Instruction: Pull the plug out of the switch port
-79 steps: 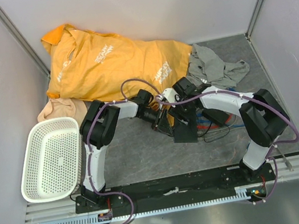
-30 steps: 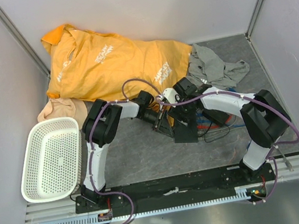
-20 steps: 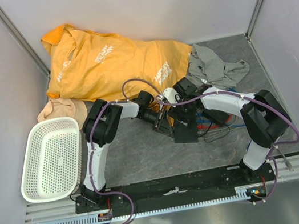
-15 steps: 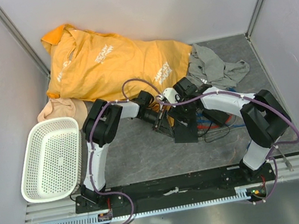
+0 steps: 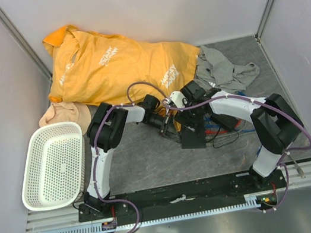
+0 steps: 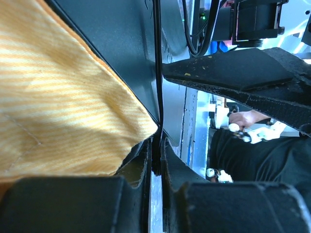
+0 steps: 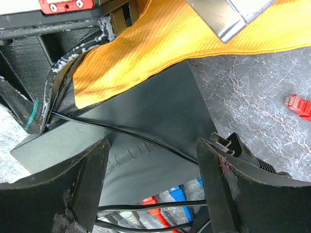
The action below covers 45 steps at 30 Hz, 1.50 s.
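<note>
The switch [image 5: 194, 138] is a flat matte-black box lying between both arms; its port is hidden. My left gripper [image 5: 172, 128] [image 6: 156, 151] is at the box's left edge, shut on a thin black cable [image 6: 157, 73]. That cable [image 7: 131, 133] crosses the top of the switch [image 7: 155, 109] to a black plug [image 7: 232, 144] at its right corner. I cannot tell whether the plug sits in a socket. My right gripper [image 5: 187, 120] [image 7: 152, 146] hangs open over the box, one finger on each side, holding nothing.
An orange shirt [image 5: 116, 63] lies behind the switch, its hem [image 7: 194, 34] draped over the box's far edge. Blue and red plugs [image 7: 177, 194] and loose cables sit at the right edge, and a red plug [image 7: 298, 105] to the right. A white basket [image 5: 52, 165] stands at left and grey cloth [image 5: 222, 68] at back right.
Both arms have stayed at the switch. The left gripper has edged slightly toward the box. The switch has not visibly moved.
</note>
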Available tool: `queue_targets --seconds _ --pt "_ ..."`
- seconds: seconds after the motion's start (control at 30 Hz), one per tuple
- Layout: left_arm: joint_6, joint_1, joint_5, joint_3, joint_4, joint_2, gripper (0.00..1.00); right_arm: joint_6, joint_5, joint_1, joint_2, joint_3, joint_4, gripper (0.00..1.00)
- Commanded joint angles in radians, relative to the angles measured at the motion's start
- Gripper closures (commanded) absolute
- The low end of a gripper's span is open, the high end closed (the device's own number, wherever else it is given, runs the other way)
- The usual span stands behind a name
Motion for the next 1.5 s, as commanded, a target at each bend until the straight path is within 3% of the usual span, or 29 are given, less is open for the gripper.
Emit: queue_targets --seconds 0.0,0.1,0.23,0.33,0.37,0.43,1.27,1.47 --pt "0.027 -0.010 -0.008 0.004 -0.028 0.000 0.98 -0.049 0.006 0.002 -0.020 0.035 -0.079 0.19" --pt "0.043 -0.008 -0.040 -0.016 -0.039 -0.021 0.98 -0.135 -0.060 0.021 -0.079 0.143 -0.172 0.20" --pt "0.046 -0.008 -0.052 0.001 -0.060 -0.020 0.98 -0.318 -0.218 0.079 -0.176 0.105 -0.226 0.26" --pt "0.064 -0.008 -0.068 0.007 -0.071 -0.014 0.98 -0.390 -0.231 0.140 -0.207 0.007 -0.196 0.47" --pt "0.078 -0.008 -0.074 0.005 -0.075 -0.014 0.99 -0.398 -0.229 0.153 -0.198 -0.010 -0.196 0.65" --pt "0.086 -0.008 -0.077 -0.007 -0.079 -0.018 0.98 -0.393 -0.231 0.173 -0.181 -0.016 -0.196 0.76" --pt "0.112 0.006 -0.124 0.002 -0.103 -0.014 0.98 -0.468 -0.047 0.188 -0.054 -0.158 -0.117 0.81" --pt "0.228 0.018 -0.132 0.019 -0.167 0.015 0.98 -0.485 -0.051 0.188 -0.049 -0.176 -0.133 0.81"
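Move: The right hand is open and empty above the switch, whose middle lies about 3 cm back, 2 cm to its left and 3 cm below. The loose black plug is some 4 cm ahead and 3 cm to its right, the orange cloth's corner 3 cm back and 5 cm left, and the power adapter 1 cm back and 9 cm right. From the left hand, which already pinches the thin black cable, the switch's middle is about 3 cm ahead and 4 cm right, roughly level. Up and back in a quick arc, drifting left, the right hand rises about 7 cm while turning some 35 degrees counter-clockwise and bringing its wide-open fingers nearly shut, empty. It then sinks again, easing right, to set the fingertips on the switch's top near the end closest to the robot, seeming to press down. The left hand stays put and keeps its pinch on the cable. ##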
